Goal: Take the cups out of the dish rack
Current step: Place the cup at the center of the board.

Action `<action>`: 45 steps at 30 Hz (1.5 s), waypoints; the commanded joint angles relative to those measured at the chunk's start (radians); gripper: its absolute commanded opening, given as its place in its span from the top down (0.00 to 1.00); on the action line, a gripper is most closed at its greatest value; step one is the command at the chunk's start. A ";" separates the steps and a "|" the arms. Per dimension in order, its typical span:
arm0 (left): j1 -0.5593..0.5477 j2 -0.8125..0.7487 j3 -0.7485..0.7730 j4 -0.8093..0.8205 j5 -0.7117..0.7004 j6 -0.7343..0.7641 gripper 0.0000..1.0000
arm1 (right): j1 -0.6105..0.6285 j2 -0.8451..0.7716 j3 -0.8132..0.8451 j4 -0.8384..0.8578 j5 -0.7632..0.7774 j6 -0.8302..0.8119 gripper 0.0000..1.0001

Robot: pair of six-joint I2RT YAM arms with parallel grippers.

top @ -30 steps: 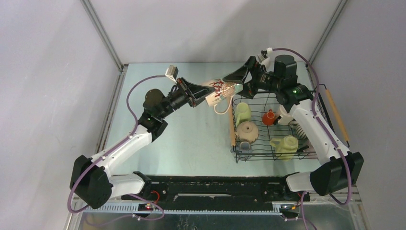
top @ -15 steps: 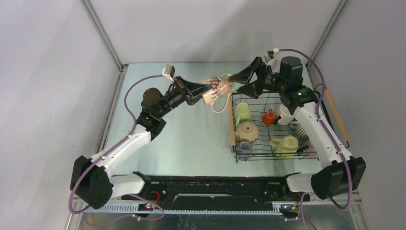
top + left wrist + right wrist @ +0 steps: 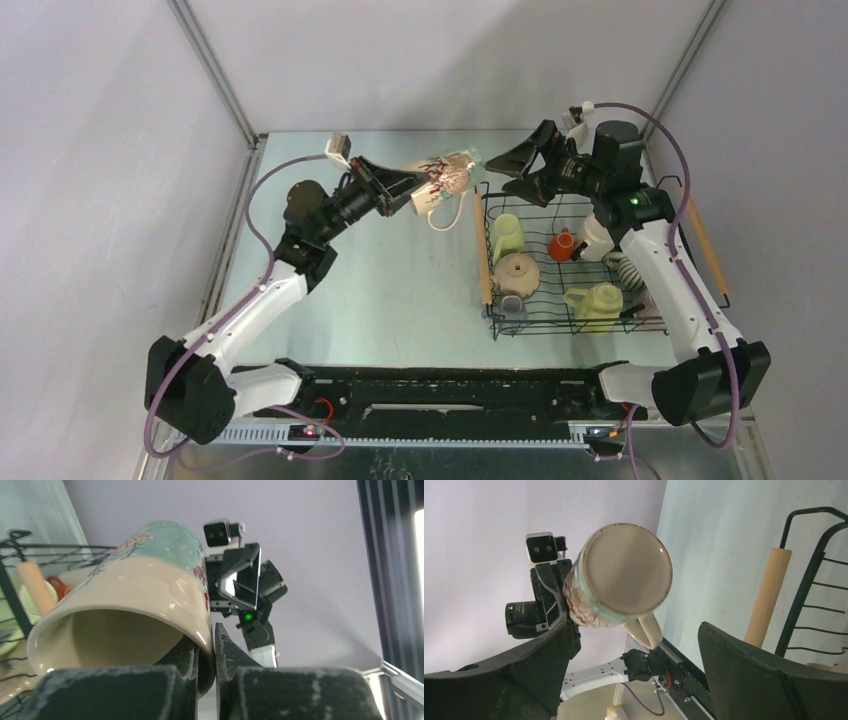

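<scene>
My left gripper (image 3: 413,190) is shut on the rim of a cream mug (image 3: 446,177) with a teal band and red pattern, held on its side in the air left of the dish rack (image 3: 640,322). In the left wrist view one finger is inside the mug (image 3: 125,595) and one outside, where the gripper (image 3: 215,652) pinches the wall. My right gripper (image 3: 502,170) stands open over the rack's far left corner, a little apart from the mug's base (image 3: 624,572). Inside the rack are a pale yellow-green cup (image 3: 507,236), an orange-red cup (image 3: 562,245), a tan teapot (image 3: 517,272) and several others.
The rack's wooden rod handles lie along its left side (image 3: 481,250) and right side (image 3: 704,240); the left one shows in the right wrist view (image 3: 769,595). Grey walls and frame posts close the table's back and sides. The tabletop (image 3: 400,290) lies left of the rack.
My left arm has carried the mug leftward, out from between the right gripper's open fingers. The right arm has drawn back to the right.
</scene>
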 commanded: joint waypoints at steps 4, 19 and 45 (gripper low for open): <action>0.112 -0.117 0.139 -0.167 0.032 0.200 1.00 | -0.011 -0.084 -0.005 -0.073 0.084 -0.097 0.00; 0.363 -0.018 0.375 -0.812 -0.056 0.737 1.00 | -0.003 -0.154 -0.002 -0.260 0.182 -0.279 0.00; 0.372 0.534 0.908 -1.425 -0.503 1.225 1.00 | 0.060 -0.156 -0.002 -0.373 0.215 -0.431 0.00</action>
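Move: The left hand already has the red-flowered cup by its rim, and the bare middle of the open board lies about 12 cm ahead of it, 18 cm to its left and some 37 cm below. On its other side are the rack's wooden handle, about 11 cm right and 2 cm ahead, and the light-green cup in the rack, roughly 16 cm right and 11 cm ahead. From the empty right hand that open spot is about 31 cm left and 9 cm ahead. Keeping its pinch on the cup's rim, the left hand swings about 20 cm left while sinking about as far and reaching forward more modestly, away from the open right gripper and down towards the bare board; its wrist rolls some 80 degrees on the way, so that the fingers, first pointing right, end up aimed forward and steeply down. The empty right hand stays wide open and eases a little back, right and down by the rack's left end, its fingers dipping. ##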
